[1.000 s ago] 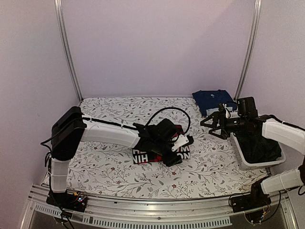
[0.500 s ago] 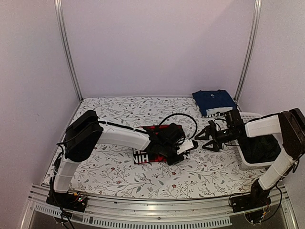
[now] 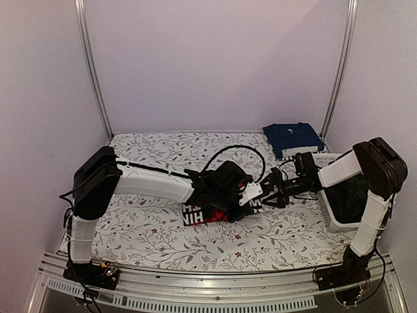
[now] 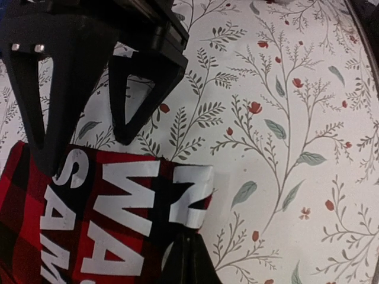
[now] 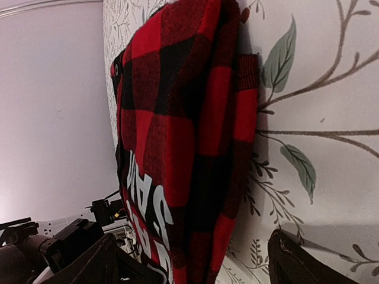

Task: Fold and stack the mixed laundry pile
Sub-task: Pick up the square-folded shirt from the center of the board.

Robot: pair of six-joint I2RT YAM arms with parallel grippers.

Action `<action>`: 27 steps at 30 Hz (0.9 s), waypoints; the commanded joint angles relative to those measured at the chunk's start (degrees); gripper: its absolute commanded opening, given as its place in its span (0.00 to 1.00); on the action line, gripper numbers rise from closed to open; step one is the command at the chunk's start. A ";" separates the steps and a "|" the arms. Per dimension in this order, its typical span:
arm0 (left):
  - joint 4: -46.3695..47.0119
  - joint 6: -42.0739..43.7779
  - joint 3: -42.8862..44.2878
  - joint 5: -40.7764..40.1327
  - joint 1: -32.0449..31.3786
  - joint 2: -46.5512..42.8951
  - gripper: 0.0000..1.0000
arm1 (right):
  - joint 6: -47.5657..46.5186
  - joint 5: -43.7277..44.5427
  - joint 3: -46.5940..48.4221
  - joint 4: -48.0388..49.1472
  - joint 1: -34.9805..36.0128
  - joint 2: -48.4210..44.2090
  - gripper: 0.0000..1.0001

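The red-and-black checked flannel shirt, folded with white letters on it, lies mid-table on the floral cloth. My left gripper is shut on its right corner, which shows pinched in the left wrist view. My right gripper is open, right at the same edge. In the right wrist view the flannel lies between its open fingers. A navy blue folded garment lies at the back right. A dark garment fills the basket.
A white lattice basket stands at the right edge beside my right arm. Metal frame posts rise at both back corners. The floral table cloth covers the whole surface.
My right gripper has moved left from beside the basket to the flannel's right edge, staying open. My left gripper has stayed at the flannel with only small shifts.
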 commanded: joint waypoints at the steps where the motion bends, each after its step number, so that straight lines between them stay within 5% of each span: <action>1: 3.92 -1.86 -1.84 1.54 -0.29 -4.00 0.00 | 6.32 -2.17 0.39 5.36 1.86 3.59 0.86; 10: 8.30 -3.35 -6.46 3.89 0.57 -6.99 0.00 | 19.27 -5.07 3.50 13.37 5.58 8.64 0.83; 13: 11.17 -5.93 -7.70 4.79 1.54 -8.46 0.01 | 22.01 -5.37 4.26 15.87 6.04 9.99 0.67; 14: 11.53 -7.72 -7.73 5.39 1.91 -8.87 0.09 | 22.87 -5.06 4.35 16.19 6.04 10.13 0.55; 18: 12.45 -14.12 -8.07 6.89 4.22 -11.77 0.83 | 23.33 -3.53 5.02 15.69 5.96 9.07 0.08; 19: 12.51 -16.10 -7.97 8.61 5.43 -12.80 0.91 | 22.82 -3.23 5.29 15.10 5.85 8.78 0.01; 21: 12.40 -20.85 -7.24 12.17 8.49 -14.89 0.99 | 21.53 -2.76 6.40 13.27 5.65 8.23 0.00; 27: 5.89 -35.74 3.22 22.03 18.08 -17.11 1.00 | 12.13 0.35 11.03 0.86 5.33 5.78 0.00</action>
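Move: The plaid square-folded shirt's middle lies about 14 cm to the left of the open right hand, 2 cm back towards the bases and 3 cm lower. Counted from that hand, the navy folded shirt is some 22 cm ahead and 13 cm right, and the white basket is about 25 cm right and 1 cm ahead, near its height. The left hand, already shut on the plaid shirt's near edge by the right corner, has the shirt's middle 6 cm ahead, 7 cm left and 4 cm below. The right hand slides left about 5 cm, low over the table, with its open fingers straddling the plaid shirt's right edge, tips slightly further down, then shuts on the layers there and eases about 2 cm forward with them in its grip. The left hand keeps its hold on the near edge while rising a little, and as the right fingers close it opens wide and swings clear, mostly up about 14 cm in all, also forward and somewhat left across the shirt, turning some 35 degrees. ##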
